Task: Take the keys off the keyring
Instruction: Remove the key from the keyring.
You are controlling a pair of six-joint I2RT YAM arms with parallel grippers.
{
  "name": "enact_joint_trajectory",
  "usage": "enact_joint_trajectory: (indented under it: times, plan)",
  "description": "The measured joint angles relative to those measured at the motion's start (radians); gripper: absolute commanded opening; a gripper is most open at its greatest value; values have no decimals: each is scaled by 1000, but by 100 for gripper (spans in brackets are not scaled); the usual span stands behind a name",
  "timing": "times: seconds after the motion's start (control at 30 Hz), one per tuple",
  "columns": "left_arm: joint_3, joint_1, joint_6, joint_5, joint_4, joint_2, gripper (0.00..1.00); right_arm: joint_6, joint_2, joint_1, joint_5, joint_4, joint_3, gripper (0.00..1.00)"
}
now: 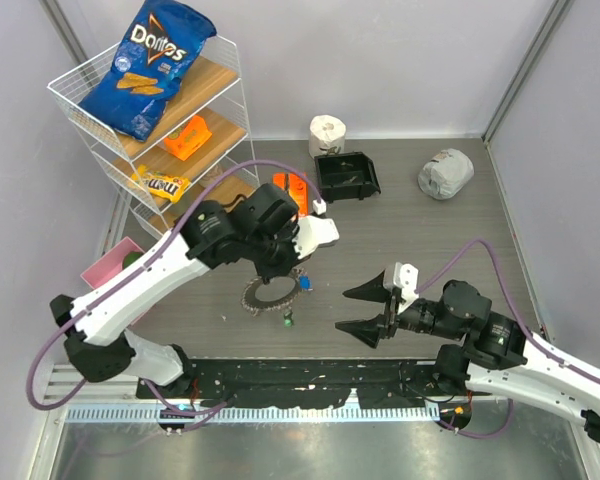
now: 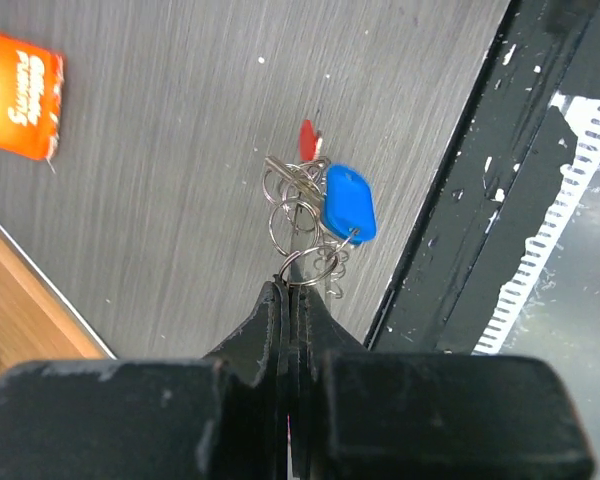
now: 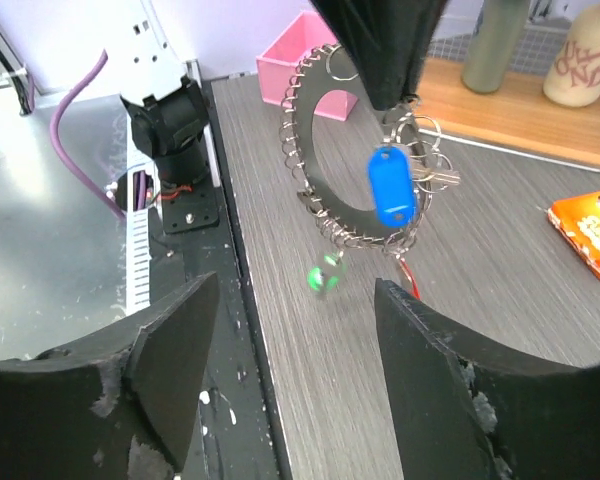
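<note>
The keyring [image 3: 318, 190], a wide silver loop fringed with small wire rings, hangs upright from my left gripper [image 3: 385, 50], which is shut on one of its small rings [image 2: 298, 215]. A blue-headed key [image 3: 391, 187] dangles beside the pinch point [image 2: 292, 285], and a red-headed key [image 2: 307, 136] hangs lower. A green-headed key [image 3: 326, 277] shows blurred just below the loop, hanging from it. My right gripper [image 3: 296, 285] stands wide open with nothing between its fingers, a short way right of the keyring [image 1: 265, 296].
A wire shelf rack [image 1: 65, 95] at the back left holds a Doritos bag [image 1: 150, 65] and snack packets. A pink box [image 1: 110, 265] sits by its foot. An orange packet [image 1: 292, 188], a black bin [image 1: 347, 175], a paper roll [image 1: 327, 133] and a grey bundle [image 1: 445, 172] lie farther back.
</note>
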Motion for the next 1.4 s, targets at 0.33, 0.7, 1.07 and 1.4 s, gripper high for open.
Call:
enact_joint_trajectory:
  times: [0.33, 0.7, 1.07, 1.4]
  plan:
    - [-78, -97, 134, 25, 51, -126, 0, -113, -8, 0, -81, 223, -102, 71]
    - [-206, -127, 226, 98, 123, -275, 0, -259, 145, 0, -167, 271, -53, 70]
    - [-206, -127, 155, 50, 168, -269, 0, -220, 187, 2, -212, 350, -29, 68]
    - [-205, -127, 39, 9, 209, -247, 0, -197, 228, 22, -156, 459, -52, 69]
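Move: From the wide-open right hand, the blue key tag hangs about 8 cm to the left and 5 cm ahead, roughly 1 cm higher. The green key tag is some 12 cm left, 2 cm back and 4 cm below the right hand, and the keyring's broad loop is centred about 14 cm left, 3 cm ahead and 1 cm below it. From the left hand, which is still pinching the rings, the blue tag lies 4 cm below, about 1 cm back and 1 cm right. The right hand, jaws kept wide open, reaches about 5.5 cm left towards the blue key tag and rises 2 to 3 cm, mostly late on, while its wrist rolls some 15 degrees so that the forward finger lifts, bringing the fingertips to either side of the tag. Keeping its pinch on the rings, the left hand draws the keyring back some 6 cm and up towards the right hand's line while turning about 20 degrees clockwise, then eases nearly 2 cm forward again and undoes about half of that turn. ##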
